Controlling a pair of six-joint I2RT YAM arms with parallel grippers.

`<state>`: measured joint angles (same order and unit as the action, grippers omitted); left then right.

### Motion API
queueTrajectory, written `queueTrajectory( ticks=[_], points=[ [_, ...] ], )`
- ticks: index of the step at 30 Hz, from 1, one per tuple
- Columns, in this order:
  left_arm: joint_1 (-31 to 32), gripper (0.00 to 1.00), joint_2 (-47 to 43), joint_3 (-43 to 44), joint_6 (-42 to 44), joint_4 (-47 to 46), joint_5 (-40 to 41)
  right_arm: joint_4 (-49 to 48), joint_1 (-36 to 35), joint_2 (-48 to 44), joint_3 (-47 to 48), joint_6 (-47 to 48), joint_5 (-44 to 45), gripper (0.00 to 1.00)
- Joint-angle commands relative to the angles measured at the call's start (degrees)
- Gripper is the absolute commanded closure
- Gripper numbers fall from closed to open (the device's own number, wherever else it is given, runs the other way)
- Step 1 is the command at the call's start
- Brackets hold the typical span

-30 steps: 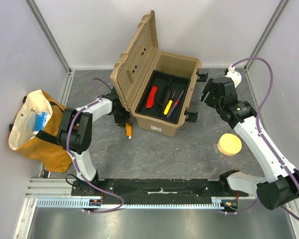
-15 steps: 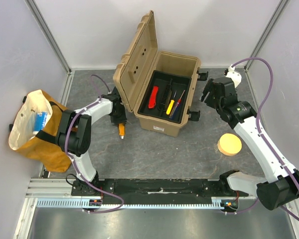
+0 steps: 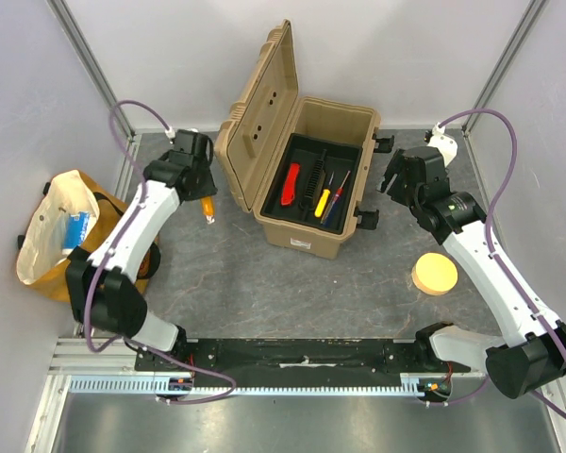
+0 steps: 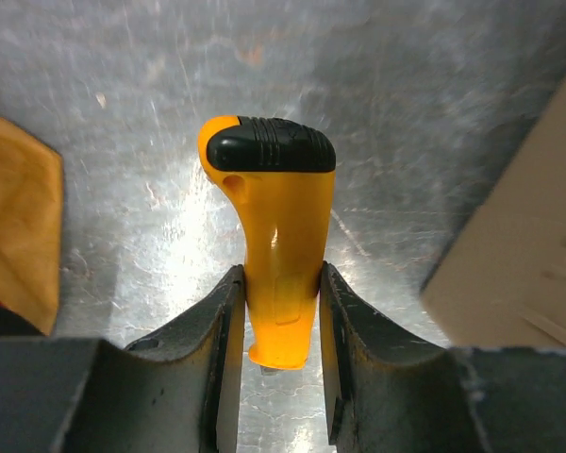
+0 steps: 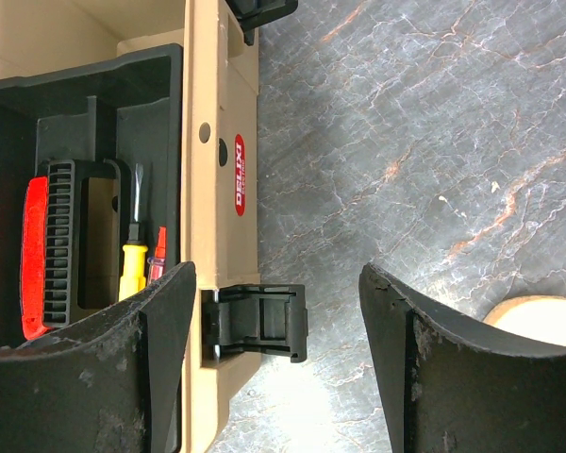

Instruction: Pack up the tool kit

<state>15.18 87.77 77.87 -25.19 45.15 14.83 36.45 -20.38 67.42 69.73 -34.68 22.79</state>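
Note:
The tan toolbox (image 3: 302,231) stands open mid-table, its lid (image 3: 255,113) raised on the left. Its black inner tray (image 3: 351,151) holds a red knife (image 3: 288,183), a yellow screwdriver (image 3: 321,200) and a few other tools. My left gripper (image 3: 202,193) hovers left of the lid, shut on a yellow-orange tool with a black cap (image 4: 274,208); the fingers (image 4: 222,330) squeeze its narrow end. My right gripper (image 3: 393,177) stands open beside the box's right wall, its jaws either side of a black latch (image 5: 259,323), touching nothing.
A yellow-orange cloth bag (image 3: 71,241) sits at the left edge, also at the left wrist view's margin (image 4: 14,226). A round yellow sponge disc (image 3: 435,274) lies right of the box, near the right arm. Walls enclose the table on three sides.
My left arm has swung from the box's front-left corner back and to the left, carrying the yellow-orange tool alongside the lid. The right arm has stayed put.

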Motion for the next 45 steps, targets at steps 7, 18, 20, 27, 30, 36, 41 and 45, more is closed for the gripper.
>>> queueTrajectory(
  ticks=[7,18,20,27,30,36,41,45],
  points=[
    [0.11,0.98,-15.68,15.81,10.15,1.7,-10.67,-1.64,0.17,-0.97,0.31,0.31,0.5,0.23],
    [0.2,0.98,-21.58,21.63,8.85,-8.49,-49.1,-1.73,0.34,-0.97,0.23,0.4,0.51,0.23],
    [0.2,0.98,-22.11,21.19,7.88,-10.77,-51.12,-1.73,0.25,-1.06,0.23,0.31,0.51,0.23],
    [6.51,0.98,-18.43,20.31,4.62,-17.28,-51.76,-1.73,0.25,-1.15,0.14,0.49,0.51,0.23],
    [13.36,0.98,-15.01,22.15,6.82,-16.67,-44.13,-1.64,0.17,-1.41,0.05,0.49,0.68,0.23],
    [23.48,0.98,-3.94,32.86,11.29,-8.16,-27.43,-1.64,0.34,-1.85,-0.04,0.57,0.68,0.23],
    [27.79,0.98,6.34,41.38,14.46,-0.51,-11.61,-1.73,0.25,-1.68,0.14,0.57,0.94,0.23],
    [29.64,0.98,13.55,45.09,17.89,3.45,-4.03,-1.82,0.25,-1.68,0.23,0.49,1.29,0.23]
  ],
)
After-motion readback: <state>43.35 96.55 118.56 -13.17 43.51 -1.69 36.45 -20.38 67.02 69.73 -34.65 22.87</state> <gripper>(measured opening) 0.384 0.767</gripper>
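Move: The left hand already holds the orange utility knife in the air; the black tray in the open case is about 28 cm to its right, 6 cm ahead and 7 cm lower. In the tray, the red knife lies 22 cm right and 6 ahead, the yellow screwdriver 31 right and 3 ahead; the raised lid stands 15 cm right, 9 ahead and 10 above. From the right hand, the tray is some 15 cm left, 9 ahead, 16 below. Left hand carries the utility knife up some 30 cm and back, then right about 25 cm, sinking above the tray. ##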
